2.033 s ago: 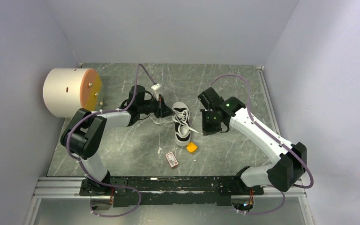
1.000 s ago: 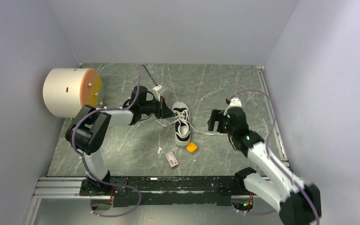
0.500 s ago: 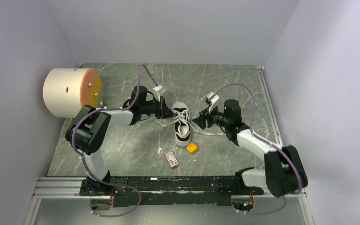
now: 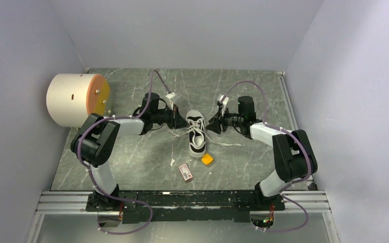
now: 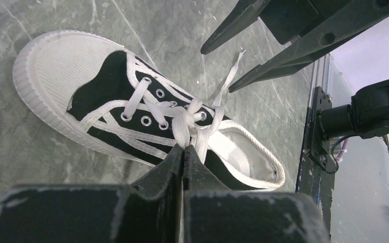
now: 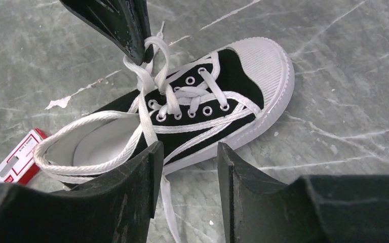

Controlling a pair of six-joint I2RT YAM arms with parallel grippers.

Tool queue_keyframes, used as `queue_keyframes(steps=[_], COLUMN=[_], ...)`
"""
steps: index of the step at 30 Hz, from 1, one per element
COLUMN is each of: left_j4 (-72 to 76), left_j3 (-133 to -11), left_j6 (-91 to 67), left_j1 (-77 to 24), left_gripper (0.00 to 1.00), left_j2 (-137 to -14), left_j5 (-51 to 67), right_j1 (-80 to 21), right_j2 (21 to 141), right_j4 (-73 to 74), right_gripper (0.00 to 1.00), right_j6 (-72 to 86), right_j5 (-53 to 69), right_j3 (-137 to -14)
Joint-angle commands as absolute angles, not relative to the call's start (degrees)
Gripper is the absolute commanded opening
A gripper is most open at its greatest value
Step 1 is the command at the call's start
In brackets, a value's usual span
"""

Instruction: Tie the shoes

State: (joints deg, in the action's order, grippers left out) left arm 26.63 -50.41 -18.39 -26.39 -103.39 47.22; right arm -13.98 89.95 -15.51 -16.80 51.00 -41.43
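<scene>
The black-and-white sneaker [image 4: 196, 134] lies on the marble table, toe to the far side; it also shows in the left wrist view [image 5: 131, 109] and the right wrist view [image 6: 202, 111]. My left gripper [image 4: 182, 121] is at the shoe's left side, shut on a loop of the white lace [image 5: 190, 131]. My right gripper [image 4: 214, 124] is open just right of the shoe, with a strand of the lace showing between its fingers [image 6: 131, 187]. A loose lace end [image 4: 228, 144] trails right on the table and passes beside the right gripper's left finger [image 6: 168, 207].
An orange block [image 4: 207, 159] lies by the shoe's heel. A red-and-white card [image 4: 186, 171] lies nearer, also in the right wrist view [image 6: 20, 162]. A large cream cylinder [image 4: 76, 99] stands at the far left. Walls enclose the table.
My right arm swung out to the right and came back, and now sits low and open beside the shoe. My left gripper has stayed shut on the lace at the shoe's left.
</scene>
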Motion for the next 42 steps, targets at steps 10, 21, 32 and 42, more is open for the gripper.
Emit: queue_keyframes(steps=[10,21,32,42], left_j4=[25.7,24.3,20.9,14.9], left_j3=[-52.4,-51.8,-48.2,-43.9], left_j6=[-16.7,-15.7,-13.8,-11.5], left_j1=[-26.3,-26.3,-26.9,-31.5], left_gripper=[0.05,0.05,0.05,0.05], left_j2=[-102.3,-101.7,-97.3,-92.3], left_j5=[49.0,49.3,48.3,42.3], right_j1=[-17.5,-19.4,-22.8,-23.3], right_j2=[91.9,93.1,77.0,80.2], right_j4=[1.8,0.2,-3.1,-1.3], right_gripper=[0.48,0.15,0.00,0.00], right_j6=[-31.6,-26.2,11.4,20.4], right_j5=[48.3,47.7,42.1,36.5], right_j3=[-46.3,-49.1,-40.3,-41.0])
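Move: The right strand of lace runs from the knot over the shoe's right side; its graspable stretch lies about 2 cm back, 2 cm left and 3 cm below the half-open right fingers. The knot is some 5 cm left of that hand and 1 cm back, the shoe opening 6 cm back and 5 cm left, the yellow block about 14 cm back and 1 cm left. The left hand already pinches a loop; the shoe opening lies about 6 cm back and 4 cm right of it, lower, and the right strand 3 cm back and 7 cm right. The right lace strand is pinched beside the knot: the right hand sinks about 3 cm and eases back and left onto it, shuts its fingers, lifts off the shoe's side while drawing it back towards the heel, then sinks slightly, rolling some 30 degrees. The left hand keeps its loop pinched and late on carries it back towards the shoe opening's left side. ##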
